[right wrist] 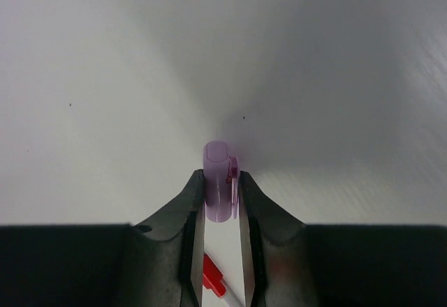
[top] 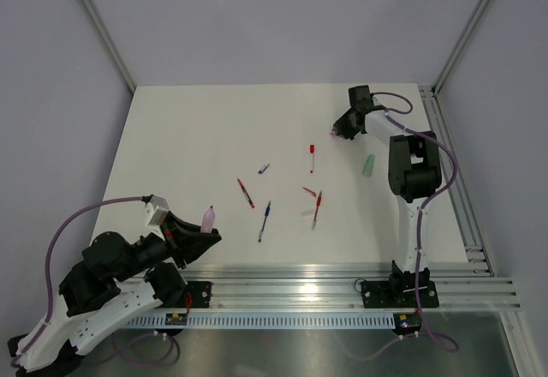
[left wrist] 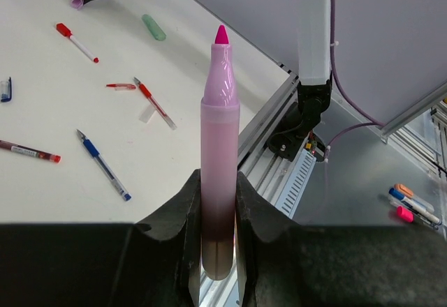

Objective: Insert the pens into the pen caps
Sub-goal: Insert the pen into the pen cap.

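My left gripper [left wrist: 218, 209] is shut on a thick pink pen [left wrist: 219, 132], which it holds upright with its bare pink tip up, above the table's near left [top: 208, 218]. Far right, my right gripper [right wrist: 220, 185] is shut on a lilac pen cap [right wrist: 217, 180] low over the table [top: 347, 130]. Between them lie thin pens: a red-capped one [top: 312, 158], a blue one [top: 265, 220] and two red ones [top: 246, 193] [top: 318, 208]. A small blue cap [top: 264, 169] and a red cap [top: 309, 191] lie loose among them. A green cap [top: 368, 165] rests beside the right arm.
An aluminium rail [top: 342, 278] runs along the table's near edge and carries both arm bases. The right arm's upright link [left wrist: 312, 35] stands at the table's right side. A few spare markers [left wrist: 412, 206] lie off the table beyond the rail.
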Tool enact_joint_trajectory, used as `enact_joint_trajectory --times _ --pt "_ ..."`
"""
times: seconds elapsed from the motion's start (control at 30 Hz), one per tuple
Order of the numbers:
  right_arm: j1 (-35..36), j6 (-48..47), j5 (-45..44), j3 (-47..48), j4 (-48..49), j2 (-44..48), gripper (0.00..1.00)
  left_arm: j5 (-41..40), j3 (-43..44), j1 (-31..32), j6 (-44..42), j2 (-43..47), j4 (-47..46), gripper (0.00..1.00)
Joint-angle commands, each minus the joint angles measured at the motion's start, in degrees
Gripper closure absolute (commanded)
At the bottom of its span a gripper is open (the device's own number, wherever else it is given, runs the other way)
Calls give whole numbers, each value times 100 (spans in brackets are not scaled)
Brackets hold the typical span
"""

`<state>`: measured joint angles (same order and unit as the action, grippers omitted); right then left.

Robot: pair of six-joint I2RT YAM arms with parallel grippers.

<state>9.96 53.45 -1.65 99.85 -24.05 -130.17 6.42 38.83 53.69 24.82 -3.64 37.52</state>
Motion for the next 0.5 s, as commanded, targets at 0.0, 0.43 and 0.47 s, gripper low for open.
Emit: enact_joint_trajectory --times 0.0,0.43,0.47 --pt "217 -677 139 -517 1156 1131 93 211 -7 10 -21 -216 -508 100" --pt "1666 -1707 1491 -4148 4302 4586 94 510 221 10 541 -1647 -1844 100" --pt "1728 -1663 1570 -4524 4652 4988 94 527 248 10 602 -1771 -2053 100"
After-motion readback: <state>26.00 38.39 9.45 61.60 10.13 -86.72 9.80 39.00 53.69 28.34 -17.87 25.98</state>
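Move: The right hand has the purple cap pinched low over the table; the pink pen it is bound for stands upright in the left hand, about 46 cm back, 38 cm to its left and some 27 cm above. The red marker lies roughly 10 cm back and 10 cm left of the right hand, the green cap 13 cm back and 9 cm right. From the left hand the purple cap is about 47 cm ahead, 38 cm right and 25 cm below. The right hand sweeps the still-pinched purple cap steeply up, about 21 cm, and then increasingly back and to the left as well, gathering speed towards the pen in the left hand while its wrist tips the fingers up some 40 degrees and swings them counter-clockwise. The left hand keeps the pink pen gripped tip-up and starts to meet it, easing about 4.5 cm to the right and a little forward. ##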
